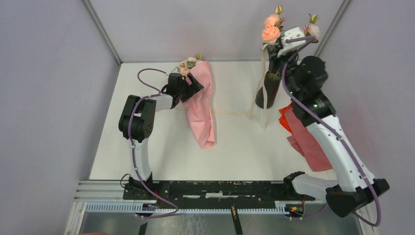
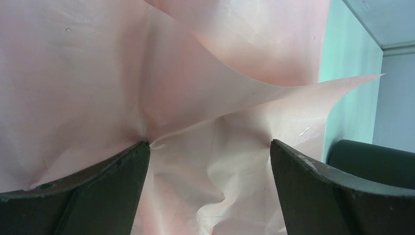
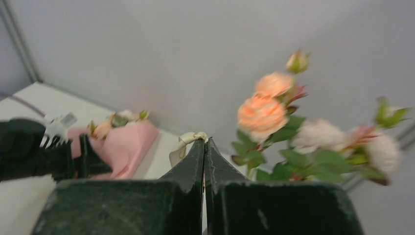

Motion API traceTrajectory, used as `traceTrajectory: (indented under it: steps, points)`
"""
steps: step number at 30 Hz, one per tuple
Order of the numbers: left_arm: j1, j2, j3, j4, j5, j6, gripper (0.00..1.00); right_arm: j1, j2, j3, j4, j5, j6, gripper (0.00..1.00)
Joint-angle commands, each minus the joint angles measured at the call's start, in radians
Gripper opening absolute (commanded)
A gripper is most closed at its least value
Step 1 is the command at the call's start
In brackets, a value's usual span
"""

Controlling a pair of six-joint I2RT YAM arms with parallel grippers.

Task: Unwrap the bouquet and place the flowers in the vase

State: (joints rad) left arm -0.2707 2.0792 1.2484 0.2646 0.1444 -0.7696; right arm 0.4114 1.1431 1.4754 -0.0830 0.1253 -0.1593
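The bouquet [image 1: 201, 105] of light pink paper lies on the table, with small roses [image 1: 188, 63] at its far end. My left gripper [image 1: 192, 87] is open against it. In the left wrist view the paper [image 2: 205, 98] fills the gap between the fingers [image 2: 98, 188] of that gripper [image 2: 210, 147]. The black vase [image 1: 268, 92] stands at the back right, with peach and cream flowers [image 1: 270, 30] rising above it. Beside those flowers [image 3: 264, 115], my right gripper [image 3: 204, 142] is shut on the cream ribbon [image 3: 188, 142]. That gripper [image 1: 278, 47] is high, and the ribbon [image 1: 264, 105] hangs down to the table.
A darker pink-red cloth [image 1: 308, 147] with an orange piece [image 1: 285, 117] lies under the right arm. The ribbon's tail [image 1: 235, 113] trails across the white table [image 1: 161, 156] between bouquet and vase. Grey walls close in on three sides.
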Motion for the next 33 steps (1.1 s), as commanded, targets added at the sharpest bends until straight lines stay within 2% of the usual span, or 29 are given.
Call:
traceTrajectory:
  steps: [1,5,9,15,28,30,33]
  points:
    - [0.013,0.049,-0.031,-0.062,-0.023,0.001,1.00,0.001,0.013,-0.201,0.069,-0.177,0.109,0.00]
    - [0.013,0.050,-0.036,-0.062,-0.023,0.002,1.00,0.004,0.024,-0.410,0.163,-0.209,0.153,0.00]
    - [0.013,0.051,-0.040,-0.061,-0.027,0.002,1.00,0.007,0.046,-0.506,0.191,-0.185,0.148,0.00]
    - [0.013,0.064,-0.038,-0.054,-0.023,-0.003,1.00,0.020,0.127,-0.587,0.235,-0.232,0.158,0.00]
    - [0.013,0.071,-0.044,-0.047,-0.019,-0.003,1.00,0.031,0.338,-0.654,0.259,-0.106,0.158,0.00]
    - [0.013,0.072,-0.047,-0.048,-0.020,-0.003,1.00,0.032,0.344,-0.653,0.258,-0.096,0.184,0.00]
    - [0.014,0.071,-0.045,-0.053,-0.032,0.002,1.00,0.038,0.265,-0.665,0.257,-0.081,0.188,0.00]
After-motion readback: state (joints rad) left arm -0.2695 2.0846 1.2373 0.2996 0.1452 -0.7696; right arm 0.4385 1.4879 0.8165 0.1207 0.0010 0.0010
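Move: The right hand, holding the ribbon's end high up, is bound for the bare table between bouquet and vase, about 50 cm below, 3 cm ahead and 6 cm left. The vase stands roughly 9 cm ahead, 1 cm right; the bouquet lies some 7 cm ahead, 23 cm left; the red cloth, 10 cm back and 18 cm right. From the left hand, that bare table spot is about 13 cm back, 18 cm right and 4 cm below. Shut on the ribbon, the right hand drops about 40 cm towards the bare table, tipping down some 45 degrees. ##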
